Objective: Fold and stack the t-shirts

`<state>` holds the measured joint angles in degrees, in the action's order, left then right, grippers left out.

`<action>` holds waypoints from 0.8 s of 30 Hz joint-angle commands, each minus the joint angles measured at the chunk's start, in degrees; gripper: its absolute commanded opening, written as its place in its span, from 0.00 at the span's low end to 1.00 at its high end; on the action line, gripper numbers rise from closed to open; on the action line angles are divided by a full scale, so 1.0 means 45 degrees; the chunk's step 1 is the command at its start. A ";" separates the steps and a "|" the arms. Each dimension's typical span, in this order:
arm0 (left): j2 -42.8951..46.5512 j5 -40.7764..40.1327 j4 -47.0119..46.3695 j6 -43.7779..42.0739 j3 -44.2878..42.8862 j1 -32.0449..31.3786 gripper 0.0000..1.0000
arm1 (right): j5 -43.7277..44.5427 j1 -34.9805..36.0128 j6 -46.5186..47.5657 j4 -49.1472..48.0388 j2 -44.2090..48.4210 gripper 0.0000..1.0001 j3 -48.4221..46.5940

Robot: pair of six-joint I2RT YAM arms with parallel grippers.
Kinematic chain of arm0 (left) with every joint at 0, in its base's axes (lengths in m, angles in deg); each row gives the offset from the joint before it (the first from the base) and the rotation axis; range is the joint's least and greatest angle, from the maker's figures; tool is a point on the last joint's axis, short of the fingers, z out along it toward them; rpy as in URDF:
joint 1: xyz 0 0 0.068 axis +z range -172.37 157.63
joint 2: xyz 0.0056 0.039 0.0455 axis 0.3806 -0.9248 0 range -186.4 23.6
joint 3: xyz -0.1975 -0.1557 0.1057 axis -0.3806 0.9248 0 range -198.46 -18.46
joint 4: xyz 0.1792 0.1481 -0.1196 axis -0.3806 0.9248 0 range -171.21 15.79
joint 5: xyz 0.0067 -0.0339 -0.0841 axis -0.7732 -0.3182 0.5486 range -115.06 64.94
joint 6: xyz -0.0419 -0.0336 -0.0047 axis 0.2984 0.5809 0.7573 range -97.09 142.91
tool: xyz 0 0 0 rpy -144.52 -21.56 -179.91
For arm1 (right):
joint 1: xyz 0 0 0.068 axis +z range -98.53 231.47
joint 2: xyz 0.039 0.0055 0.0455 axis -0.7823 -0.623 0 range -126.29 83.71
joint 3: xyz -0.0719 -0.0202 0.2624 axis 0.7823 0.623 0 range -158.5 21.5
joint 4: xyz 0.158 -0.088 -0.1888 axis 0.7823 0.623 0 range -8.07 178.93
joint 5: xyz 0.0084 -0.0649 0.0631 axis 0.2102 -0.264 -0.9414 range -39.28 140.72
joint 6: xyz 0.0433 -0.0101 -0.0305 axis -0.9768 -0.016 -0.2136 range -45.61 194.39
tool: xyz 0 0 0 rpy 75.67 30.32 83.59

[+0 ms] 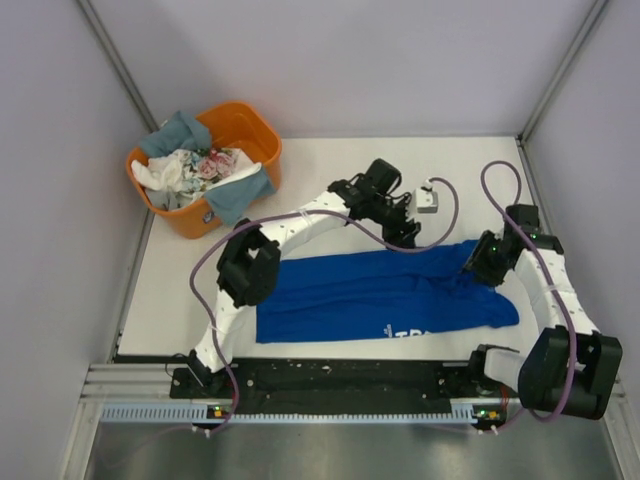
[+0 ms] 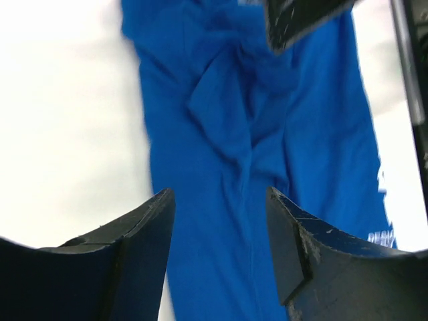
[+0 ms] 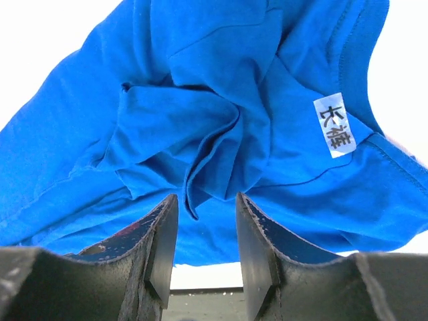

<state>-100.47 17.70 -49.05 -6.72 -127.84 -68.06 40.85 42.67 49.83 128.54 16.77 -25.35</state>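
Observation:
A royal blue t-shirt (image 1: 380, 295) lies spread lengthwise across the near half of the table, with white lettering at its front edge. My left gripper (image 1: 408, 235) hovers over its back edge. In the left wrist view this gripper (image 2: 221, 200) is open above the blue cloth (image 2: 267, 134), holding nothing. My right gripper (image 1: 476, 268) is at the shirt's bunched right end. Its jaws (image 3: 204, 204) stand apart, and a crumpled fold (image 3: 200, 134) lies just past the tips, near a white neck label (image 3: 334, 125). More t-shirts, grey-blue (image 1: 185, 130) and white floral (image 1: 195, 168), fill the tub.
An orange plastic tub (image 1: 262, 130) stands at the back left corner of the white table (image 1: 180, 290). A small white box (image 1: 428, 197) with a cable is mounted on the left gripper's arm. Grey walls close in the table's left, back and right sides.

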 commanded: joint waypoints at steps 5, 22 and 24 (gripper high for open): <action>-0.2270 0.0206 -0.4608 0.5079 -0.1960 -0.1271 0.61 | -0.0249 -0.0447 -0.0598 -0.0260 0.0870 0.38 0.0820; -0.3795 -0.2627 -0.5312 0.6366 -0.1825 -0.1702 0.60 | -0.1381 -0.0447 -0.1086 -0.1528 0.0618 0.39 0.1524; -0.3913 -0.2337 -0.5253 0.6893 -0.1826 -0.1721 0.59 | -0.1304 -0.0447 -0.1047 -0.1724 0.0384 0.39 0.1563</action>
<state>-116.97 8.00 -70.86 19.16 -134.29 -75.36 36.00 41.07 45.75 124.56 19.87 -18.49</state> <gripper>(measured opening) 0.595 0.390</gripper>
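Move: Below the left hand, about 11 cm to its right, 2 cm nearer the base and 12 cm down, lies the raised fold corner in the bunched right part of the blue t-shirt. From the right hand that corner is roughly 5 cm ahead, 6 cm left and 7 cm down. The right hand hovers over a crease, level with it and about 1 cm to its left; the white label lies some 3 cm ahead and 8 cm to its right. Sweeping quickly to the right by about 10 cm, the open left hand comes over the t-shirt's fold corner beside the right gripper, swinging slightly back and then forward again. It sinks about 7 cm overall, mostly once the sweep has slowed, turning its wrist some 13 degrees counter-clockwise. The half-open right hand hovers over its crease, easing slightly back and down. Neither gripper visibly touches cloth. ##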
